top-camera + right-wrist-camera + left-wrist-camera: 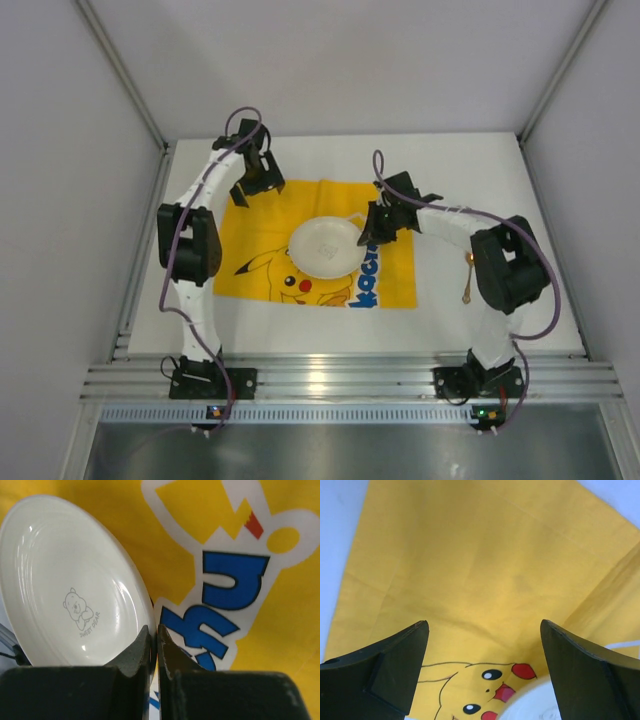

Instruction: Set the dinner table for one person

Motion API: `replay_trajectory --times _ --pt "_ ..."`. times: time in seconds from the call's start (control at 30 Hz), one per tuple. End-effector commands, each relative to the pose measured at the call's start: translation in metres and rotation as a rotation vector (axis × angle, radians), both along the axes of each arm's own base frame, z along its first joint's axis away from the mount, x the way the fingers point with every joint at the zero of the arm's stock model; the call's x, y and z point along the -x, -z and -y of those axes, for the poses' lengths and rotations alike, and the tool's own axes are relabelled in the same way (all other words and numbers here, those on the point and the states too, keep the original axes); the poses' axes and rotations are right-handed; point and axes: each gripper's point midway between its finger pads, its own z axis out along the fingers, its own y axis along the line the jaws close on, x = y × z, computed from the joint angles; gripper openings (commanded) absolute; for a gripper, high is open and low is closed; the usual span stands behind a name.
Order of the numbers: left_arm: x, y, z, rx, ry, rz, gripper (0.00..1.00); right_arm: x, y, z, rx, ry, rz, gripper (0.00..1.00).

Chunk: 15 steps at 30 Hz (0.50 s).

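A yellow Pikachu-print mat [265,225] lies spread on the white dinner table [450,165]. A white plate [325,247] with a small bear print [75,580] is over the middle of the mat. My right gripper [373,228] [154,627] is shut on the plate's right rim, one finger inside the rim and one outside. In the right wrist view the plate looks tilted. My left gripper [247,186] [484,625] hangs wide open over the mat's far left part with nothing between its fingers; the plate's edge [535,705] shows low in its view.
A gold-coloured spoon [467,276] lies on the bare table right of the mat, beside my right arm. A ribbed aluminium rail [350,380] runs along the near edge, carrying both arm bases. Grey walls close in the left, back and right.
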Motion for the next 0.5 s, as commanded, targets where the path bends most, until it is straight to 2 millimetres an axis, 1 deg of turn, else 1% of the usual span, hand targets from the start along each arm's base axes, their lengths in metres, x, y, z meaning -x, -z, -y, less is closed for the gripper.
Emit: replay_trajectory --times 0.0,0.03,0.07,0.1,0.13,0.17,0.2,0.23,0.27,0.3,0.33,0.37,0.43,0.47 --pt "0.021 -0.032 -0.007 -0.055 0.026 0.034 0.99 -0.047 -0.037 -0.032 -0.104 -0.009 0.140 0.00" --pt "0.026 -0.029 -0.009 -0.063 0.032 0.024 0.99 -0.055 -0.035 -0.040 -0.107 -0.013 0.146 0.00" --pt "0.031 -0.030 -0.013 -0.071 0.032 0.019 0.99 -0.060 -0.035 -0.042 -0.109 -0.015 0.153 0.00" --pt "0.042 -0.018 -0.016 -0.081 0.032 -0.021 0.99 -0.066 -0.039 -0.046 -0.111 -0.016 0.172 0.00" --pt "0.048 -0.012 -0.019 -0.086 0.030 -0.042 0.98 -0.068 -0.033 -0.050 -0.103 -0.022 0.164 0.00" --pt "0.052 -0.011 -0.020 -0.087 0.028 -0.042 0.99 -0.070 -0.032 -0.052 -0.097 -0.020 0.170 0.00" --pt "0.066 0.004 -0.023 -0.092 0.027 -0.085 0.99 -0.072 -0.029 -0.053 -0.087 -0.023 0.176 0.00" --pt "0.072 0.008 -0.024 -0.091 0.027 -0.093 0.98 -0.071 -0.026 -0.057 -0.068 -0.041 0.189 0.00" --pt "0.077 0.006 -0.025 -0.085 0.025 -0.085 0.98 -0.074 -0.022 -0.055 -0.030 -0.032 0.203 0.00" --pt "0.085 0.016 -0.025 -0.084 0.026 -0.103 0.98 -0.068 -0.016 -0.057 0.009 -0.056 0.204 0.00" --pt "0.088 0.017 -0.026 -0.082 0.027 -0.104 0.98 -0.067 -0.011 -0.056 0.036 -0.059 0.207 0.00" --pt "0.091 0.014 -0.026 -0.080 0.027 -0.098 0.98 -0.067 -0.006 -0.053 0.066 -0.053 0.211 0.07" --pt "0.094 0.015 -0.028 -0.087 0.030 -0.104 0.98 -0.060 0.007 -0.055 0.101 -0.071 0.197 0.21" --pt "0.094 0.013 -0.029 -0.088 0.029 -0.101 0.98 -0.059 0.011 -0.055 0.109 -0.073 0.188 0.38"
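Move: The right hand holds the plate by its right rim; the plate's middle is about 8 cm left and 2 cm back of that hand. The cloth's middle lies some 10 cm left, 2 cm back and 5 cm below. The blue lettering is roughly 7 cm back and 1 cm right, the spoon 24 cm right and 10 cm back. From the open left hand, the plate is about 16 cm right, 15 cm back and 6 cm below. Still pinching the plate's right rim, the right hand slides it forward and left over the cloth, about 7 cm in all and nearly level, then opens its fingers part way around the rim at the end. The left hand, wide open, lifts briefly, then swings back about 11 cm and down some 5 cm towards the plate's left side. ##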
